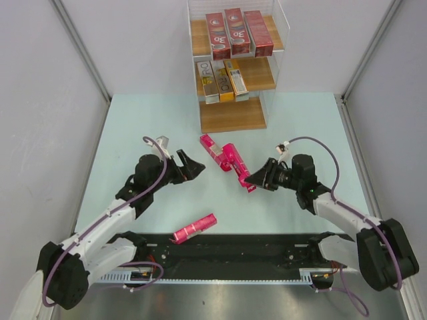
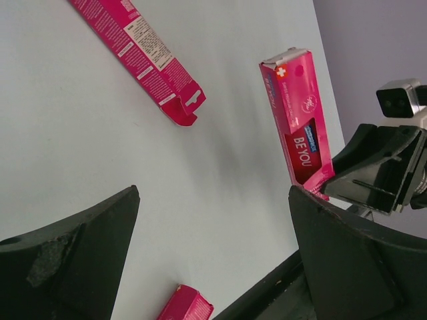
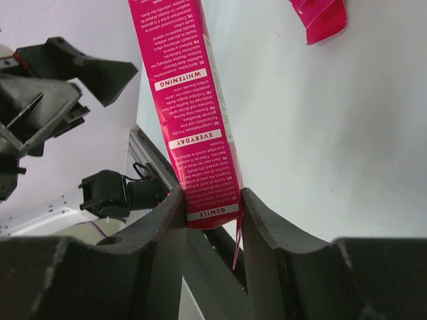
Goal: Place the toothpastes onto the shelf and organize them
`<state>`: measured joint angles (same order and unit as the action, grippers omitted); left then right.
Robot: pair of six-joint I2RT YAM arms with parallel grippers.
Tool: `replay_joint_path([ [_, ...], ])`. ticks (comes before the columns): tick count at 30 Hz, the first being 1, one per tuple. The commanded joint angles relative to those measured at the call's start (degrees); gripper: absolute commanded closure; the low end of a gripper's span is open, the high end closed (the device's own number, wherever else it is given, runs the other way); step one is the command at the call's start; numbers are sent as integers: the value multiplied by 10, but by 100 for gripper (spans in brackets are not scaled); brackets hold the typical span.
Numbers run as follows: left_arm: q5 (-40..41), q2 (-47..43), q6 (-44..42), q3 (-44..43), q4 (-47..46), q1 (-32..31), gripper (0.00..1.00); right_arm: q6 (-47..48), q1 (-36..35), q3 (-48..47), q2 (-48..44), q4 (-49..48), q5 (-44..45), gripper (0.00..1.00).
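The shelf point(image 1: 233, 117) stands at the back. Three dark red toothpastes point(image 1: 230, 33) lie on its top board and orange and silver ones point(image 1: 220, 80) on the middle board. My right gripper point(image 1: 253, 179) point(image 3: 210, 207) is shut on the near end of a pink toothpaste carton point(image 1: 235, 162) point(image 3: 190, 113) point(image 2: 300, 120). A second pink carton point(image 1: 211, 149) point(image 2: 143, 53) point(image 3: 320, 17) lies just left of it on the table. A third pink carton point(image 1: 194, 228) point(image 2: 187, 308) lies near the front rail. My left gripper point(image 1: 193, 167) point(image 2: 213, 253) is open and holds nothing, left of the two middle cartons.
The shelf's lowest wooden board point(image 1: 232, 119) is bare. A black rail point(image 1: 233, 250) runs along the table's near edge between the arm bases. Grey walls close in the table on the left, right and back.
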<state>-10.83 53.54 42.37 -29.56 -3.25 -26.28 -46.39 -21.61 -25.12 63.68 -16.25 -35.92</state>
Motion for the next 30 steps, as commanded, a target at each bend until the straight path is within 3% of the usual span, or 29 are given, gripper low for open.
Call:
replay_joint_path([
  [1,22,-24,-25,-20,28,-1,0,-34,4,-45,57,-96,0,85],
  [18,63,-66,-57,-34,105,-4,0,-58,53,-237,310,-165,30,85],
  [30,77,-72,-63,-37,119,-3,0,-182,58,-349,487,-273,35,87],
])
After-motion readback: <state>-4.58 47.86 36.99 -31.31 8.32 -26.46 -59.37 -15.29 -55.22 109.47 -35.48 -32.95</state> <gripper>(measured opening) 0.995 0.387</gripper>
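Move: The right hand already pinches one end of a pink toothpaste, and the lowest shelf board it is bound for has its middle about 36 cm ahead, 4 cm to its left and 10 cm below. Another pink toothpaste lies on the table 17 cm ahead, 11 cm left and 10 cm below; the three boxes on the middle shelf are some 36 cm ahead, 9 cm left and 5 cm above. From the left hand that lowest board lies about 32 cm ahead, 16 cm to the right and 13 cm below. Keeping its pinch on the near end of the pink toothpaste, the right hand sweeps forward about 20 cm towards the lowest shelf, passing to the right of the pink toothpaste on the table; it stays nearly level at first, then sinks some 4 cm over the last stretch while turning roughly 15 degrees clockwise and tipping down a little. The left hand, empty and wide open, eases a few centimetres to its left and rolls slightly, away from the shelf side. ##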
